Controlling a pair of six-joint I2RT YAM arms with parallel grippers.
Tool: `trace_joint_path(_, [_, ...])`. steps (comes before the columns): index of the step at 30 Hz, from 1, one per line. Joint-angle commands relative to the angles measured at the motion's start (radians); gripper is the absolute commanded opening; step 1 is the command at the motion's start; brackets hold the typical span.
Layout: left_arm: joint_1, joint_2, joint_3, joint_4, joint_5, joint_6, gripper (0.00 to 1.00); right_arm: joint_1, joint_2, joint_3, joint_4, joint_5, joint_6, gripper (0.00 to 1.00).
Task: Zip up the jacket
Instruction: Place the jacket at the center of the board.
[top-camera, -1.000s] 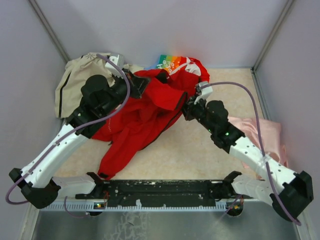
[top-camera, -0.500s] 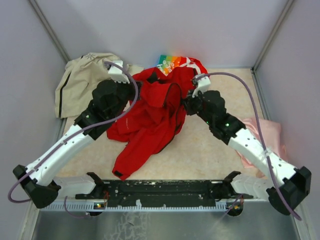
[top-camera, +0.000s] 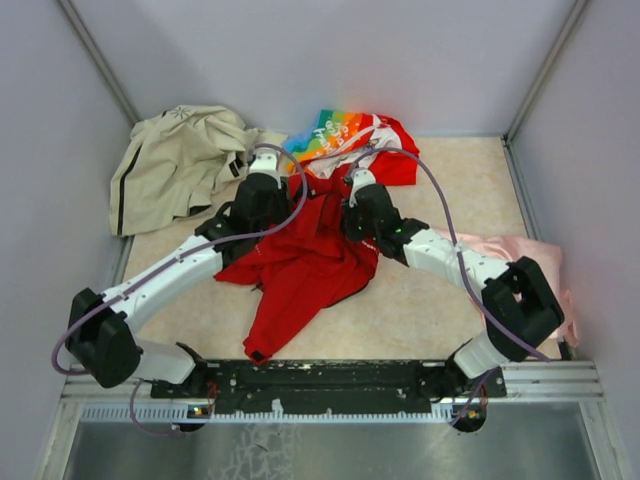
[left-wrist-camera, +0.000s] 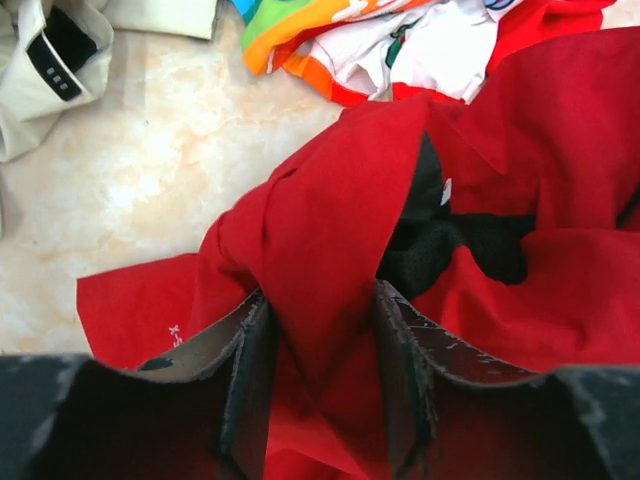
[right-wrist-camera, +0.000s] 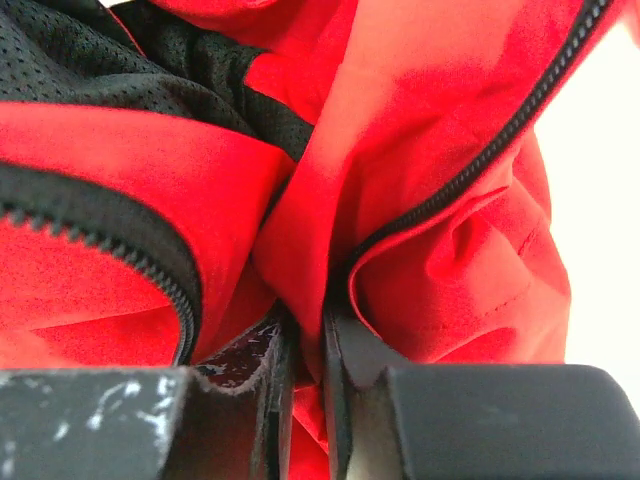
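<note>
The red jacket lies crumpled on the table's middle, black lining showing at its opening. My left gripper is low over its left upper part. In the left wrist view that gripper stands open, with a loose ridge of red cloth between the fingers. My right gripper is at the jacket's right upper edge. In the right wrist view it is nearly closed on a thin fold of red fabric beside a dark zipper line. A second zipper edge curves at the left.
A beige jacket lies at the back left. A rainbow-and-white printed garment sits behind the red jacket, touching it. A pink cloth lies at the right under the right arm. Grey walls close in the table.
Both arms swung inward and lower, and the jacket dropped from a lifted spread into a heap. The left jaws opened off the cloth. The right jaws eased slightly apart.
</note>
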Motion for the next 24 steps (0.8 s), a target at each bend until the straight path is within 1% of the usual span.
trace_joint_path(1, [0.001,-0.052,-0.036,-0.029,0.036,-0.041,0.53,0.020,0.021,0.040,0.066,0.016,0.018,0.18])
trace_joint_path(3, [0.000,-0.088,-0.075,-0.048,0.072,-0.039,0.59,0.019,0.014,0.035,0.072,0.024,0.024,0.22])
trace_joint_path(5, [-0.001,-0.126,-0.114,-0.071,0.112,-0.055,0.62,0.019,0.001,0.032,0.067,0.035,0.025,0.26])
trace_joint_path(8, [-0.018,-0.172,-0.162,-0.128,0.148,-0.100,0.64,0.021,-0.029,0.025,0.053,0.051,0.028,0.30])
trace_joint_path(10, [-0.039,-0.198,-0.203,-0.149,0.169,-0.116,0.66,0.021,-0.060,0.008,0.059,0.055,0.034,0.38])
trace_joint_path(12, [-0.073,-0.221,-0.244,-0.174,0.162,-0.138,0.67,0.021,-0.094,-0.014,0.064,0.057,0.040,0.47])
trace_joint_path(14, [-0.119,-0.242,-0.275,-0.186,0.147,-0.159,0.67,0.022,-0.123,-0.036,0.058,0.058,0.043,0.52])
trace_joint_path(18, [-0.214,-0.270,-0.319,-0.230,0.086,-0.207,0.68,0.024,-0.176,-0.071,0.040,0.064,0.047,0.66])
trace_joint_path(21, [-0.266,-0.288,-0.347,-0.259,0.053,-0.240,0.69,0.025,-0.215,-0.107,0.037,0.070,0.054,0.71])
trace_joint_path(24, [-0.295,-0.314,-0.363,-0.287,0.023,-0.268,0.72,0.026,-0.251,-0.138,0.025,0.082,0.058,0.73])
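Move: The near part of the jacket, where the sleeve joins the body, lies about 15 cm back from my left hand, 1 cm to its right and roughly 11 cm below. The sleeve's cuff is some 31 cm back and 7 cm left. The rainbow garment lies 10 cm ahead and 12 cm right, the beige jacket 7 cm ahead and 21 cm left. My right hand has the jacket's fold about 1 cm ahead of its fingertips, straight ahead and 1 cm below, with the rainbow garment 13 cm straight ahead. I draw my left hand back some 15 cm and down about 10 cm, away from the jacket's far side and low over its near part by the sleeve, opening the fingers wider and tipping them further down as the hand turns clockwise. My right hand sinks about 1 cm onto the fold, opens wide to free it, then rises some 4 cm, easing back and to the right. ##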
